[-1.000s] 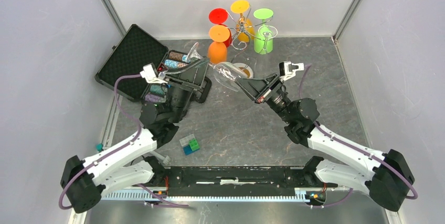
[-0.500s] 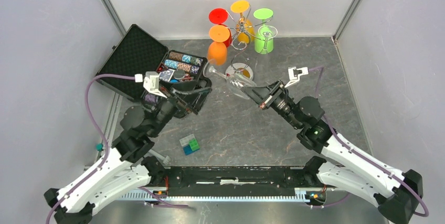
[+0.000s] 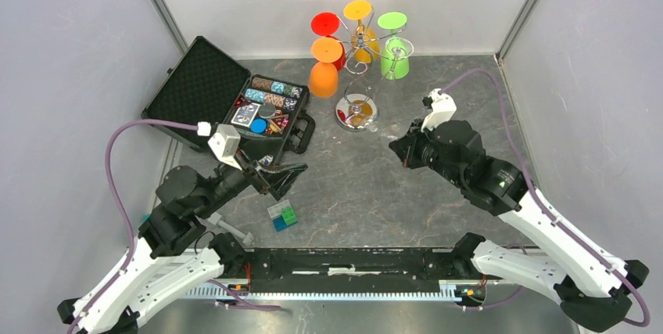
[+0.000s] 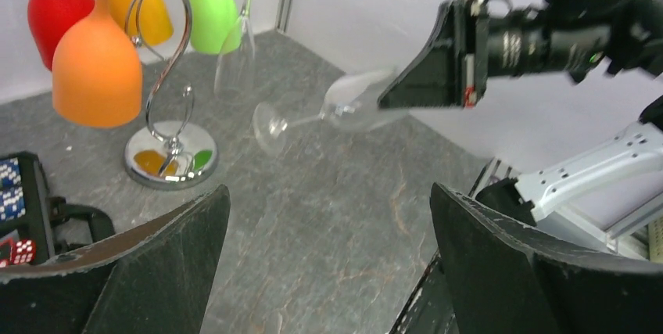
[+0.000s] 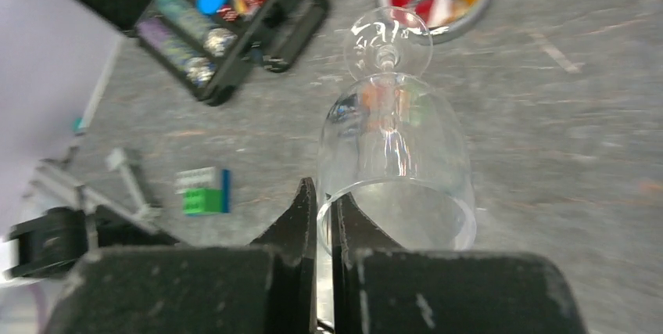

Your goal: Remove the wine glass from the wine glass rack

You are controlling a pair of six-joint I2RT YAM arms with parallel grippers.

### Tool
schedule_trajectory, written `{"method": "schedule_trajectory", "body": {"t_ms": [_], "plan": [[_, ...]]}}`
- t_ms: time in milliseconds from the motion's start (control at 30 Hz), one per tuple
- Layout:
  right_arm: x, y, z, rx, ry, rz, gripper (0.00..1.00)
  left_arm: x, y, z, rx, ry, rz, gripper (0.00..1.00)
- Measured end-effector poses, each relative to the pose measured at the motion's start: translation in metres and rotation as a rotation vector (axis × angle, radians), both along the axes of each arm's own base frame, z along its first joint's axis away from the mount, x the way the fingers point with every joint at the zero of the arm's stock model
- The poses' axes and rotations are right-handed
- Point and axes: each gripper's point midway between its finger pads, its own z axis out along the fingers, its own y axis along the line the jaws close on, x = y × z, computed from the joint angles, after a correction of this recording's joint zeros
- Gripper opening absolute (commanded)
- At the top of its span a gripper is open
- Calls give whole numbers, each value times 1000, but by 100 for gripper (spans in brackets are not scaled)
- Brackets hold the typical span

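The wine glass rack (image 3: 360,43) is a silver wire stand at the back of the table, with a round mirrored base (image 3: 357,112); it also shows in the left wrist view (image 4: 166,76). Red, orange, yellow and green glasses and one clear glass (image 4: 234,52) hang from it. My right gripper (image 5: 323,197) is shut on the rim of a clear wine glass (image 5: 391,154). It holds the glass on its side above the table, foot toward the rack and apart from it, as the left wrist view (image 4: 344,103) shows. My left gripper (image 4: 328,201) is open and empty, well to the left (image 3: 285,176).
An open black case (image 3: 262,107) with poker chips lies left of the rack. A small green and blue block (image 3: 283,215) lies near the left arm. Grey walls close in the table at the back and on both sides.
My right gripper has drawn the clear glass back from the rack, toward the near right. My left gripper has pulled away from the glass's foot, toward the near left.
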Motion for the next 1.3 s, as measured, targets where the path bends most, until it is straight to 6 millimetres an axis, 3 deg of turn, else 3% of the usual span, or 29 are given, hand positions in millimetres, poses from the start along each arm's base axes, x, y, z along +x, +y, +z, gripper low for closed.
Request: {"method": "schedule_trajectory", "body": {"t_ms": [167,300,500,700,900,1300], "plan": [[16,-33,1,-231,-12,-104,0,-3,-3,-16,67,15,-25,100],[39,-72,-21,-427,57,-199,0,-10,-7,-21,89,17,-74,100],[83,-134,-48,-580,222,-283,0,-16,-9,-21,91,14,-109,100],[121,-152,-70,-622,344,-178,0,-19,-8,-27,102,25,-118,100],[122,-176,-91,-587,455,-144,0,-24,2,-23,75,-2,-98,100],[140,-164,-110,-551,509,-62,0,-24,3,-26,90,-6,-95,100]]}}
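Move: My right hand already holds the clear wine glass by its rim. The bare tabletop I take it to lies about 17 cm ahead, 17 cm to the right and some 29 cm below. The rack's foot stands on the table about 26 cm ahead and 10 cm left; the clear glass still hanging on the rack is roughly 23 cm straight ahead, at about my hand's height. From my left hand that bare spot is some 25 cm ahead, 42 cm right and 37 cm down. I sweep my right hand about 16 cm right and 14 cm forward towards the bare table to the right of the rack. It sinks some 11 cm, mostly later on, while the wrist tips the fingers about 40 degrees steeper so the foot points down. My fingers keep their pinch on the rim. My empty, open left hand eases a few centimetres back and down. ##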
